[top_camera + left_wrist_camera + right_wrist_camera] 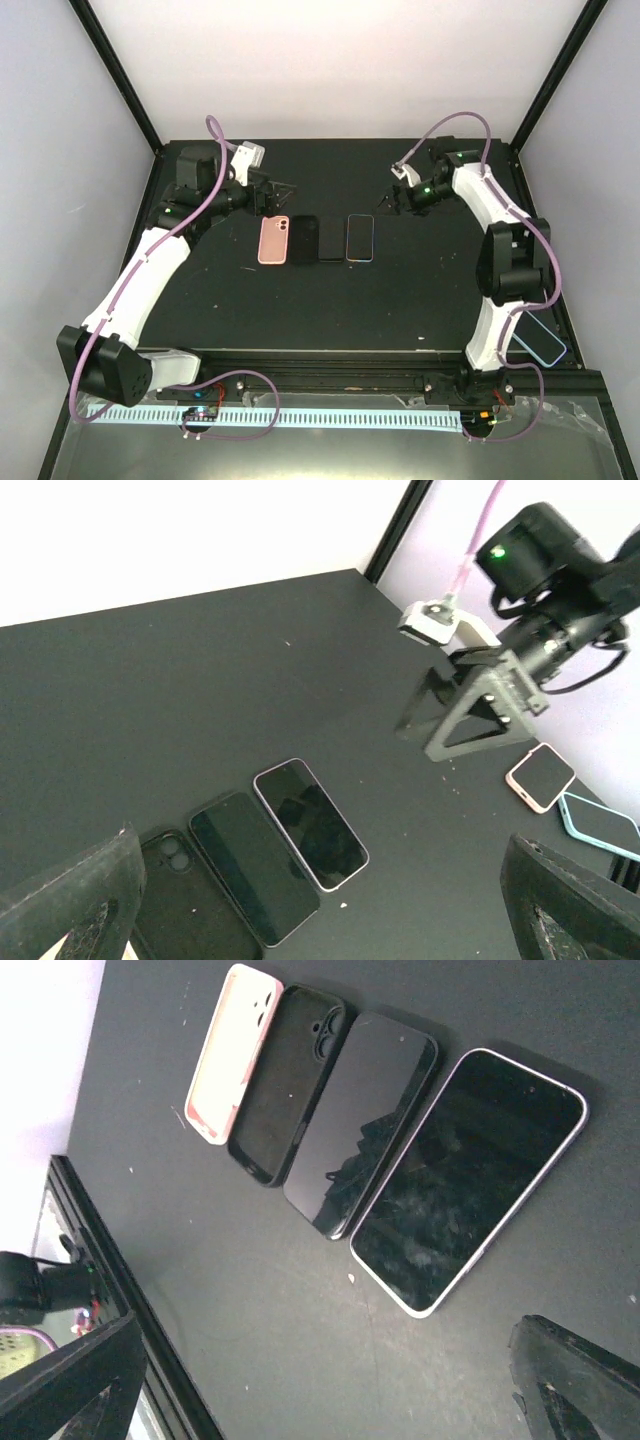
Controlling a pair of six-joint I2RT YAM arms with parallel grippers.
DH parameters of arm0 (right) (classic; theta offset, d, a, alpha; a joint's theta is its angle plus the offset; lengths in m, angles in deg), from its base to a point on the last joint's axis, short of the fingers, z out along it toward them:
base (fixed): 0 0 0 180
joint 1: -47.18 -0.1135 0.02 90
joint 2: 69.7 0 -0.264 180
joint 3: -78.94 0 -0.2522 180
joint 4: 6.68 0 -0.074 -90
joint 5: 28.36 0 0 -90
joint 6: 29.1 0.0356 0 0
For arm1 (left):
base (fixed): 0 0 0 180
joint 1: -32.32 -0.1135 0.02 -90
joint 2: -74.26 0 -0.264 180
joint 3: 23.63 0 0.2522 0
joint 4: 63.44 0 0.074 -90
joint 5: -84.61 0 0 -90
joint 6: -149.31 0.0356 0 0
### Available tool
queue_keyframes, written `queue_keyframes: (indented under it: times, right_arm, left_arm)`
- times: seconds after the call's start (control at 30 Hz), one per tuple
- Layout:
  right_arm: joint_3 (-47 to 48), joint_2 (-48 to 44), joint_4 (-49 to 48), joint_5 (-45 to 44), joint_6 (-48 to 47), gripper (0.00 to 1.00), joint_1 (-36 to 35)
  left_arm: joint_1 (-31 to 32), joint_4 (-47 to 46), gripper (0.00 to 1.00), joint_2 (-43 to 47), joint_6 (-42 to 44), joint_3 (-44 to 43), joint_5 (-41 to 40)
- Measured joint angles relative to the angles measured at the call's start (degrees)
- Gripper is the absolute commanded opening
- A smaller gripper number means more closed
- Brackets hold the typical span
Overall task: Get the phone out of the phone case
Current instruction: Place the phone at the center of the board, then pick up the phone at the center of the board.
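Four items lie side by side mid-table. From left: a pink case (273, 240) lying open side up, a black case (305, 238) lying open side up, a bare black phone (330, 241), and a phone with a pale lilac rim (360, 238), screen up. All four show in the right wrist view: pink case (230, 1055), black case (285, 1085), black phone (365, 1120), pale-rimmed phone (470, 1175). My left gripper (283, 192) is open and empty, hovering behind the pink case. My right gripper (394, 198) is open and empty, just behind and to the right of the pale-rimmed phone.
A light blue case (545, 342) lies on the table near its right edge beside the right arm's base. A small pink-rimmed device (540, 777) lies near it. The black frame posts stand at the back corners.
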Motion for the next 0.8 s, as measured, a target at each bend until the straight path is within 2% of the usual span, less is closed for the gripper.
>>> queue_keyframes:
  times: [0.47,0.8]
  right_arm:
    - [-8.63,-18.53,9.57,-17.42,-16.37,1.00,2.03]
    - [-17.53,-27.39,17.46,-28.57,-34.51,1.00,14.47]
  left_arm:
    - [0.00,0.92,0.99,-0.24,0.44,-1.42,0.07]
    - [0.00,0.92,0.99,-0.94,0.22,-2.01,1.27]
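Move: The pink-framed phone lies about 30 cm to the right hand's right and 16 cm back, with the blue-framed phone some 34 cm right and 27 cm back. The phone just set down at the board's centre is 7 cm to its left and 1 cm back, the black phone 14 cm left, level with that. All lie roughly 13 cm below. From the left hand the pink-framed phone is about 53 cm right, 12 cm back and 29 cm down. Swing the empty right gripper away from the phone at the board's centre, to the right and back by about 20 cm, towards the pink-framed phone. Let it keep rising a few centimetres at first, then begin to sink near the end. On the way, tip the fingers some 30 degrees nearer to straight down and keep them wide open. ##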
